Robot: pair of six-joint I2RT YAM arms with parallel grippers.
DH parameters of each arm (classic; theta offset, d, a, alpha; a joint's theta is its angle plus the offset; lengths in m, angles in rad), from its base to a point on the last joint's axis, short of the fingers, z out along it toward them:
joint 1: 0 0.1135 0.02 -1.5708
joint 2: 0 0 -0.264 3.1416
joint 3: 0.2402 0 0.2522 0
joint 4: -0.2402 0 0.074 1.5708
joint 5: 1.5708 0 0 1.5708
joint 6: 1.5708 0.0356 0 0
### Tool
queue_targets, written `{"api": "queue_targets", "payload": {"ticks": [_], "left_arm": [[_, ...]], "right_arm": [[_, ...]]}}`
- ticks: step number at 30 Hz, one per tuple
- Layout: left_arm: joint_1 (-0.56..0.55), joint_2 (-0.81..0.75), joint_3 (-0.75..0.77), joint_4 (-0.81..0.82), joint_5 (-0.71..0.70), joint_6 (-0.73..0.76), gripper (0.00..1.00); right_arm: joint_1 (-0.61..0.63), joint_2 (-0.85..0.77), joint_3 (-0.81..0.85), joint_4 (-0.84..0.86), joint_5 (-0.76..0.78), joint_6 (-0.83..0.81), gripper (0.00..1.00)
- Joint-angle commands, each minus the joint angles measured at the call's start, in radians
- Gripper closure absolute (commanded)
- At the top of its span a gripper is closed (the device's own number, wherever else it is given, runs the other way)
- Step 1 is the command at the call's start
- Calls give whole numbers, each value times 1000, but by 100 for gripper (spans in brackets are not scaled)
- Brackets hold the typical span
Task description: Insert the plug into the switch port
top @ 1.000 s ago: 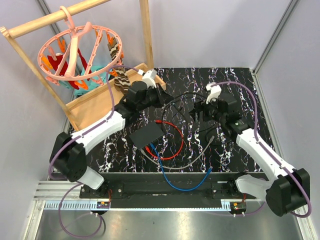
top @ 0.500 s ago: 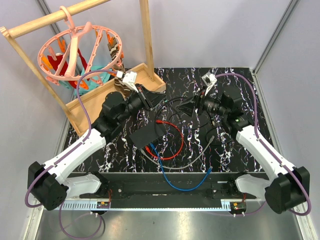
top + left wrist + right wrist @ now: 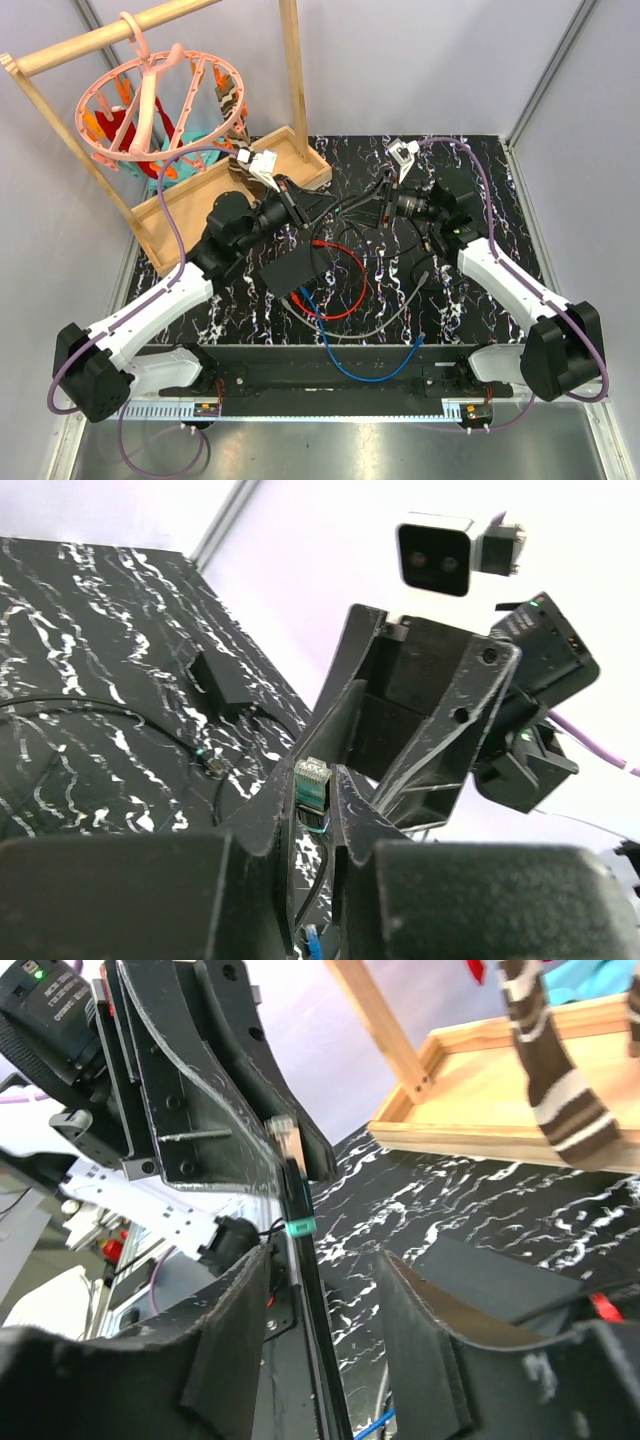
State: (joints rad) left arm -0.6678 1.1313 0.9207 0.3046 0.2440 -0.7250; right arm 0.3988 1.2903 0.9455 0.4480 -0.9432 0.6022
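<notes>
The plug [image 3: 312, 782] is a clear connector on a thin black cable [image 3: 305, 1260] with a teal band. My left gripper [image 3: 318, 203] is shut on it and holds it above the table. My right gripper [image 3: 368, 205] faces the left one, almost tip to tip. Its jaws stand open around the cable just below the plug [image 3: 285, 1142], and the cable runs close to one pad without clear contact. The flat black switch box [image 3: 293, 270] lies on the marbled table below both grippers. Its port edge faces the arms' bases, and I cannot make out the port itself.
Red [image 3: 345, 262], blue [image 3: 360, 372] and grey [image 3: 395, 312] cables loop out from the switch's near edge. A chunky black adapter block [image 3: 222, 675] lies on the table to the right. A wooden tray [image 3: 200, 205] and a pink peg hanger [image 3: 150, 105] stand at the back left.
The left arm has swung its elbow outwards and holds the plug near the centre. The right gripper has turned to meet it, and its jaws have narrowed round the cable.
</notes>
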Motion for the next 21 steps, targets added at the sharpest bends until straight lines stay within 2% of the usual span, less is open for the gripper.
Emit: {"api": "queue_targets", "payload": {"ticks": [1, 3, 4, 6, 7, 9, 10, 13, 14, 15, 18, 21], "left_arm": [[-21, -27, 4, 87, 9, -4, 100], [-24, -28, 1, 90, 9, -2, 100], [-24, -31, -5, 91, 5, -4, 100], [-26, -36, -8, 96, 0, -2, 100], [-24, -36, -9, 97, 0, -4, 100], [-26, -38, -8, 97, 6, -2, 100], [-24, -38, -8, 99, 6, -1, 100], [-24, -54, -6, 76, -25, 31, 85], [-23, -68, 0, 38, -35, 67, 80], [-19, -74, 13, 9, -63, 88, 70], [10, -117, 32, -102, -119, 160, 49], [43, -174, 47, -223, -202, 232, 32]], "right_arm": [[25, 9, 55, 81, -34, 33, 49], [28, 9, 59, 95, -34, 45, 53], [28, 10, 61, 93, -37, 45, 62], [28, 9, 68, 92, -45, 50, 71], [29, 9, 68, 92, -48, 51, 80], [28, 3, 72, 78, -52, 45, 91], [28, 0, 81, 66, -57, 38, 100], [26, -19, 98, -23, -46, -33, 100], [25, -28, 125, -117, -39, -103, 100], [17, -31, 145, -174, -28, -146, 100], [-24, -36, 243, -406, 36, -312, 100], [-84, -29, 346, -593, 93, -438, 100]]}}
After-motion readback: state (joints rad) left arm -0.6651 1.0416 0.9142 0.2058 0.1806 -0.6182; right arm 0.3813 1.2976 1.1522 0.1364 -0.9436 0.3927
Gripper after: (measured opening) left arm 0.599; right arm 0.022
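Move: My left hand holds the plug in its fingertips, practically at the hand point, with the cable hanging down. From my right hand, whose open fingers straddle that cable, the plug is some 3 cm up, about 1 cm back and 1 cm left. From my right hand, the switch lies about 10 cm ahead, 10 cm left and 25 cm below, and the red cable loop about 6 cm ahead, 1 cm left and 26 cm down. I ease my right hand about 1 cm back and 1 cm up and shut its fingers on the black cable at the teal band just below the plug, while my left hand keeps its pinch. Then my left fingers open wide and let go, drawing about 3 cm to the left, as my right hand carries the plug forward and up, about 2 cm each, and slightly right. ##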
